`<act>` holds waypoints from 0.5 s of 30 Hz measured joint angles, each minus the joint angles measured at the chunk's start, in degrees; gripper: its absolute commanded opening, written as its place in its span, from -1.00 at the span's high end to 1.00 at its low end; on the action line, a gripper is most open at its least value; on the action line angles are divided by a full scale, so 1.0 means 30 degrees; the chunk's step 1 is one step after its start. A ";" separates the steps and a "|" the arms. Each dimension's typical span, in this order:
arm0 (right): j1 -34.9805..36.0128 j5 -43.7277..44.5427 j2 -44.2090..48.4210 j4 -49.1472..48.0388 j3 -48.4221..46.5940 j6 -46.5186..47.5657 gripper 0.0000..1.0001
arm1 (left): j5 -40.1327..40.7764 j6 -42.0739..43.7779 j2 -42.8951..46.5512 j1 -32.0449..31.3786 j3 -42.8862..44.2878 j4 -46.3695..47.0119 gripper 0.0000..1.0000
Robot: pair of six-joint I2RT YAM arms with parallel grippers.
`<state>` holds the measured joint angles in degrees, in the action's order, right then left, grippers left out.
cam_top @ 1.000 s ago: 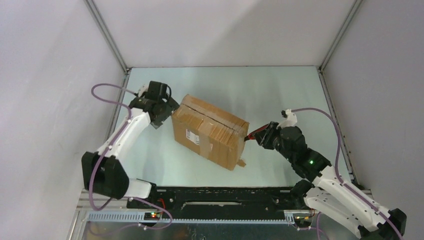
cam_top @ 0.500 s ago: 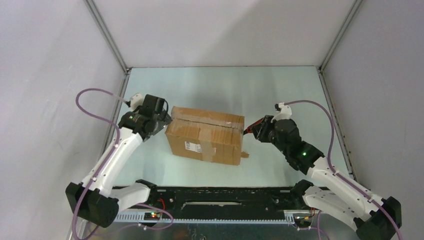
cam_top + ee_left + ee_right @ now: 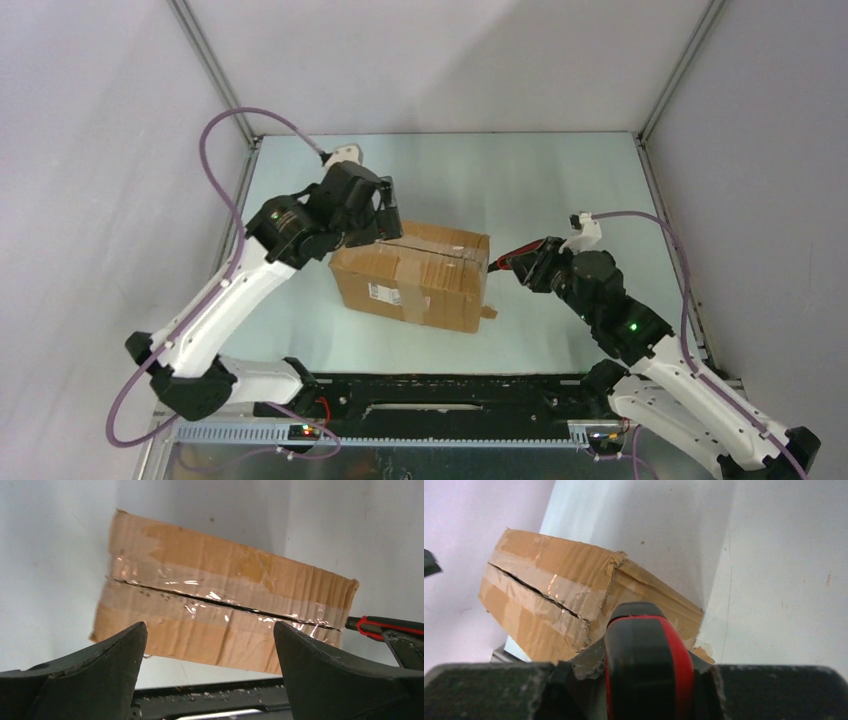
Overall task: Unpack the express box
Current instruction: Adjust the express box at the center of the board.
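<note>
The express box [image 3: 410, 275], a brown carton with a white label [image 3: 385, 293] on its near side, lies mid-table. Its taped top seam [image 3: 220, 600] is slit open along its length. My left gripper [image 3: 385, 212] hovers above the box's far left end, jaws wide open and holding nothing [image 3: 209, 626]. My right gripper [image 3: 522, 266] sits just right of the box, shut on the red-handled utility knife [image 3: 508, 262]. The knife's handle [image 3: 646, 665] fills the right wrist view and points at the box's right end [image 3: 539, 595]. Its tip is hidden.
A torn cardboard scrap [image 3: 487, 311] hangs at the box's near right corner. The black base rail [image 3: 450, 390] runs along the near edge. Grey walls and metal posts [image 3: 215, 75] enclose the table on the left, the back and the right.
The box has turned to lie more nearly square to the near edge. My left gripper left its left end, rose and moved over the far left top. My right gripper kept the knife.
</note>
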<state>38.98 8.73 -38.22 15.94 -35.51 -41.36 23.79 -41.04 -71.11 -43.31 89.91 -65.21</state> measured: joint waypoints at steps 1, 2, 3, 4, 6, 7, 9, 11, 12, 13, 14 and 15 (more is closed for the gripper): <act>-0.0015 0.0007 0.0189 0.0007 0.0000 -0.0087 1.00 | -0.0204 -0.0386 -0.0335 -0.0168 0.0240 -0.0175 -0.99; -0.0036 0.0007 0.0401 0.0000 0.0000 -0.0189 1.00 | -0.0321 -0.0954 -0.0809 -0.0379 0.0597 -0.0670 -0.99; -0.0036 0.0007 0.0583 0.0000 0.0015 -0.0233 1.00 | -0.0284 -0.1370 -0.1180 -0.0554 0.0860 -0.1049 -0.98; -0.0036 0.0007 0.0721 0.0000 0.0036 -0.0284 1.00 | -0.0029 -0.1705 -0.1698 -0.0780 0.1217 -0.1501 -0.98; -0.0029 0.0000 0.0852 0.0007 0.0044 -0.0401 1.00 | 0.0299 -0.1450 -0.2616 -0.1129 0.1938 -0.1756 -0.99; -0.0007 0.0007 0.0867 0.0022 0.0044 -0.0444 1.00 | 0.0554 -0.1035 -0.2987 -0.1246 0.2302 -0.1676 -0.98; 0.0117 0.0022 0.0925 0.0197 0.0051 -0.0539 1.00 | 0.1566 0.0750 -0.3854 -0.1435 0.3512 -0.1086 -0.95; 0.0233 0.0022 0.1188 0.0641 0.0066 -0.0583 1.00 | 0.1676 0.3235 -0.4211 -0.1530 0.3949 0.0831 -0.99; 0.0277 0.0015 0.1370 0.0845 0.0073 -0.0605 1.00 | 0.1413 0.4357 -0.4248 -0.1537 0.3949 0.1559 -0.99; 0.0313 0.0007 0.1617 0.1093 0.0095 -0.0663 1.00 | 0.0590 0.5697 -0.4299 -0.1530 0.3971 0.2244 -0.97; 0.0313 0.0015 0.1880 0.1268 0.0131 -0.0736 1.00 | -0.0197 0.6637 -0.4408 -0.1545 0.4051 0.2572 -0.95; 0.0299 0.0022 0.2171 0.1494 0.0153 -0.0852 1.00 | -0.1209 0.7584 -0.4677 -0.1566 0.4422 0.2521 -0.94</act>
<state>39.88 8.80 -31.70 20.43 -35.05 -43.92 20.16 -18.28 -85.14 -48.01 103.18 -57.65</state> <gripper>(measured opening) 0.271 0.992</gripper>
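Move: The express box is below the open left hand, its middle about 5 cm to the right, 2 cm back and some 22 cm down. The red knife, gripped by the right hand, is roughly 20 cm right, 2 cm back and 8 cm below the left hand. From the right hand, the box's middle is around 18 cm left, level fore and aft, and 13 cm lower. Left hand, open, sweeps about 8 cm right and 4 cm forward high above the box, turning some 20 degrees clockwise. ##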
